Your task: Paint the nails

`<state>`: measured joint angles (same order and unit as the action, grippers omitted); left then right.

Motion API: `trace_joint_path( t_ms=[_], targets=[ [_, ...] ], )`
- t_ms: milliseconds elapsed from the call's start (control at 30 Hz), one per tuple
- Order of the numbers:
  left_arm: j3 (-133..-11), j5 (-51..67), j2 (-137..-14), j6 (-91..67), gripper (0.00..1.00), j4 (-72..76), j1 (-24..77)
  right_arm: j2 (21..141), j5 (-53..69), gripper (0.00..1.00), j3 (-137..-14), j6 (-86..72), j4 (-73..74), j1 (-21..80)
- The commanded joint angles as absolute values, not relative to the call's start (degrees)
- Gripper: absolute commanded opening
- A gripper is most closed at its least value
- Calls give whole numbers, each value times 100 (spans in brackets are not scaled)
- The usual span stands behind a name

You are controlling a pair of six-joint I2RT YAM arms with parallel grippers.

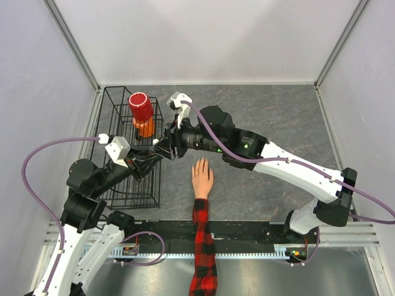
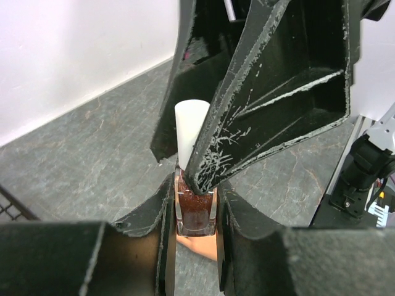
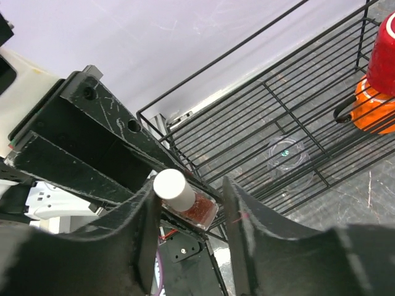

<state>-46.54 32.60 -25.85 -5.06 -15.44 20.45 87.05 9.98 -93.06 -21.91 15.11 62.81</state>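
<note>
The peach mannequin hand [image 1: 202, 179] lies palm down at the table's middle, its plaid sleeve [image 1: 202, 246] running toward me; its nails [image 1: 200, 162] are too small to make out. Left of the fingertips, my left gripper [image 2: 196, 185] is shut on a small glass bottle of red glitter polish [image 2: 196, 213], held above the table. Its white cap [image 3: 170, 185] points toward my right gripper [image 3: 188, 185], whose jaws straddle it. One finger touches the cap and the other stands apart, so this gripper is open. In the top view the two grippers meet [image 1: 165, 148] and hide the bottle.
A black wire rack [image 1: 123, 185] stands at the left, close behind the grippers. A red cup [image 1: 141, 106] sits on an orange object [image 1: 145, 127] at its far end. A clear round lid [image 3: 287, 153] lies under the rack's wires. Walls enclose the table.
</note>
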Motion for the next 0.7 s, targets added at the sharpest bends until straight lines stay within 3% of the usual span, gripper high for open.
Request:
trace_joint_path(
  t_ms=[0,100,200,367,467,567,633,667],
  targets=[
    [-4676,3322,-2522,-343,2,-1459,2048,8719,686,41,-9519,-2127,1450,6311],
    [-4676,3480,-2557,-387,2,-1459,2048,8684,598,41,-9501,-2039,1459,6310],
    [-4676,3577,-2584,-457,2,-1450,2048,8684,756,56,-9510,-2004,1476,6311],
    [-4676,3586,-2689,-475,2,-1450,2039,8578,730,55,-9510,-1916,1529,6311],
    [-4693,3621,-2742,-501,2,-1459,2048,8499,624,43,-9466,-1863,1538,6311],
    [-4720,3691,-2786,-518,2,-1442,2048,8525,685,25,-9475,-1776,1608,6311],
    [-4737,3883,-2804,-554,2,-1433,2048,8543,799,1,-9483,-1732,1661,6302],
    [-4763,3998,-2804,-571,2,-1389,2039,8543,922,0,-9475,-1653,1661,6293]
  ],
)
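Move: The polish bottle's white cap is already between the right hand's open fingers, about 1 cm back of its hand point and 1 cm above it. From the left hand, which holds the bottle's glass, the cap is some 3 cm up, 1 cm forward and 1 cm right. From the left hand the fake hand is about 12 cm right, level fore-and-aft, 30 cm below; the red mug about 21 cm ahead, 6 cm left, 20 cm below. The right hand nearly stays put and pinches its fingers shut on the cap as the left lowers the bottle 1.5 cm. ##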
